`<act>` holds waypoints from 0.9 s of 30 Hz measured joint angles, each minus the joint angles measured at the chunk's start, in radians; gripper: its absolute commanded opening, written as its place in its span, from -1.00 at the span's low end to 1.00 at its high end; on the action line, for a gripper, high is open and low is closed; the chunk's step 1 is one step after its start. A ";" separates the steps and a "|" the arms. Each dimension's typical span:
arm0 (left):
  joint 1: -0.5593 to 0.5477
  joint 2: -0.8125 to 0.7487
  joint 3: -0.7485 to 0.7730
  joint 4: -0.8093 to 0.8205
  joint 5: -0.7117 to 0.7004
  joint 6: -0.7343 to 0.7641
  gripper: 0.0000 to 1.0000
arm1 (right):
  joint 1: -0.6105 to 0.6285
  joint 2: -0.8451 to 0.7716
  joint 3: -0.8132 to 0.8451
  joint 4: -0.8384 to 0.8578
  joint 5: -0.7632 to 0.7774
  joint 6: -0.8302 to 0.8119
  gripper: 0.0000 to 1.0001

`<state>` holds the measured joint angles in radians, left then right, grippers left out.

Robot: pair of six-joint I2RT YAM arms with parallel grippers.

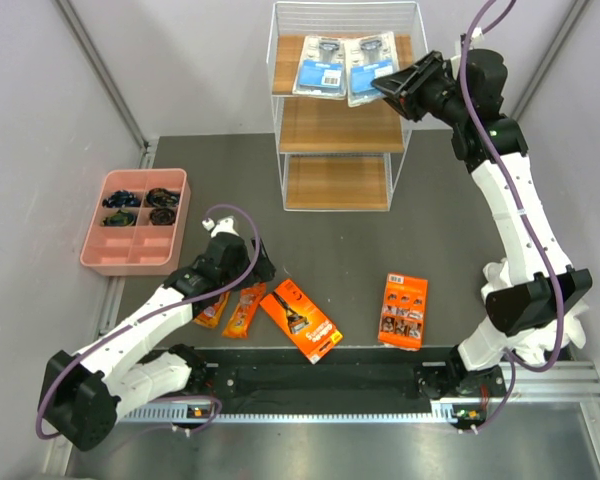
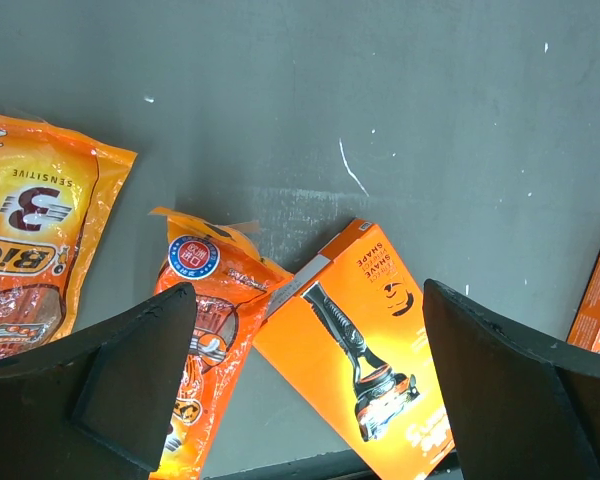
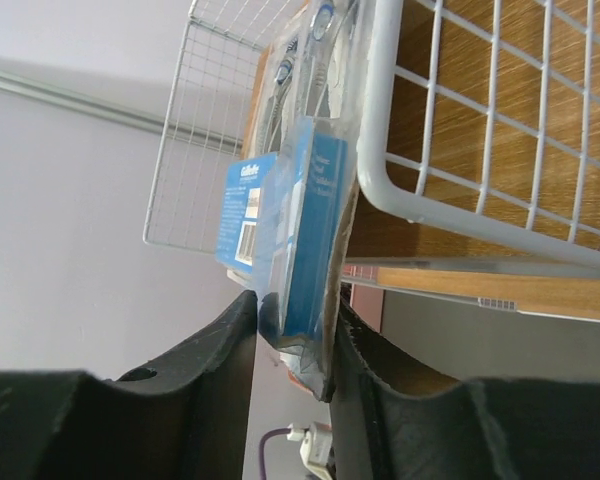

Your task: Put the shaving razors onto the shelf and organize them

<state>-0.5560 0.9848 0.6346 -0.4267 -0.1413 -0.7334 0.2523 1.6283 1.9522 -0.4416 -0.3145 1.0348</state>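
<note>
Two blue blister razor packs (image 1: pixel 320 65) (image 1: pixel 370 68) lie on the top board of the white wire shelf (image 1: pixel 340 130). My right gripper (image 1: pixel 395 82) stands at the right pack's corner. The right wrist view shows its jaws (image 3: pixel 295 340) close on both sides of that pack's (image 3: pixel 305 230) end, pads touching it. On the table lie two orange pouches (image 1: pixel 212 310) (image 1: pixel 244 310), a long orange box (image 1: pixel 300 320) and an orange card (image 1: pixel 403 311). My left gripper (image 1: pixel 245 280) hovers open above the second pouch (image 2: pixel 215 290) and the box (image 2: pixel 365 340), holding nothing.
A pink compartment tray (image 1: pixel 95 255) with small dark items sits at the left. The shelf's middle and bottom boards (image 1: pixel 337 182) carry nothing. The shelf's wire rim (image 3: pixel 380 150) runs right beside the held pack. Grey walls close in both sides.
</note>
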 measured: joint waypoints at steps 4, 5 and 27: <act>0.000 0.000 0.000 0.000 0.003 0.000 0.98 | 0.000 0.000 0.000 0.000 0.000 0.011 0.00; 0.000 0.000 -0.001 0.000 0.003 0.000 0.98 | 0.000 0.000 0.000 0.000 0.000 0.014 0.04; 0.000 0.000 -0.010 0.006 0.024 0.000 0.98 | 0.000 -0.126 -0.233 0.090 -0.027 0.028 0.49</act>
<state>-0.5560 0.9848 0.6243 -0.4206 -0.1177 -0.7334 0.2523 1.5028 1.7195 -0.3519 -0.3412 1.0630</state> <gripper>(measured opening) 0.990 0.834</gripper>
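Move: The right hand grips the near right-hand corner of the second razor pack, whose middle lies about 7 cm ahead of that hand and 2 cm to its left, roughly level with it. The other razor pack lies some 8 cm ahead and 13 cm left, at the same height; the top shelf board's middle is about 8 cm ahead, 7 cm left and 2 cm lower. From the left hand, the second razor pack is some 27 cm ahead, 24 cm right and 35 cm up. The right hand holds its place at the top shelf's front edge while its fingers, already slackening, spread from about a third open to nearly wide and let go of the second razor pack's near corner. It then drops nearly 4 cm to get below the pack's front edge, the fingers tipping down a mere 5 degrees or so, and draws back about 2.5 cm away from the shelf, rising about 1 cm again at the end. ##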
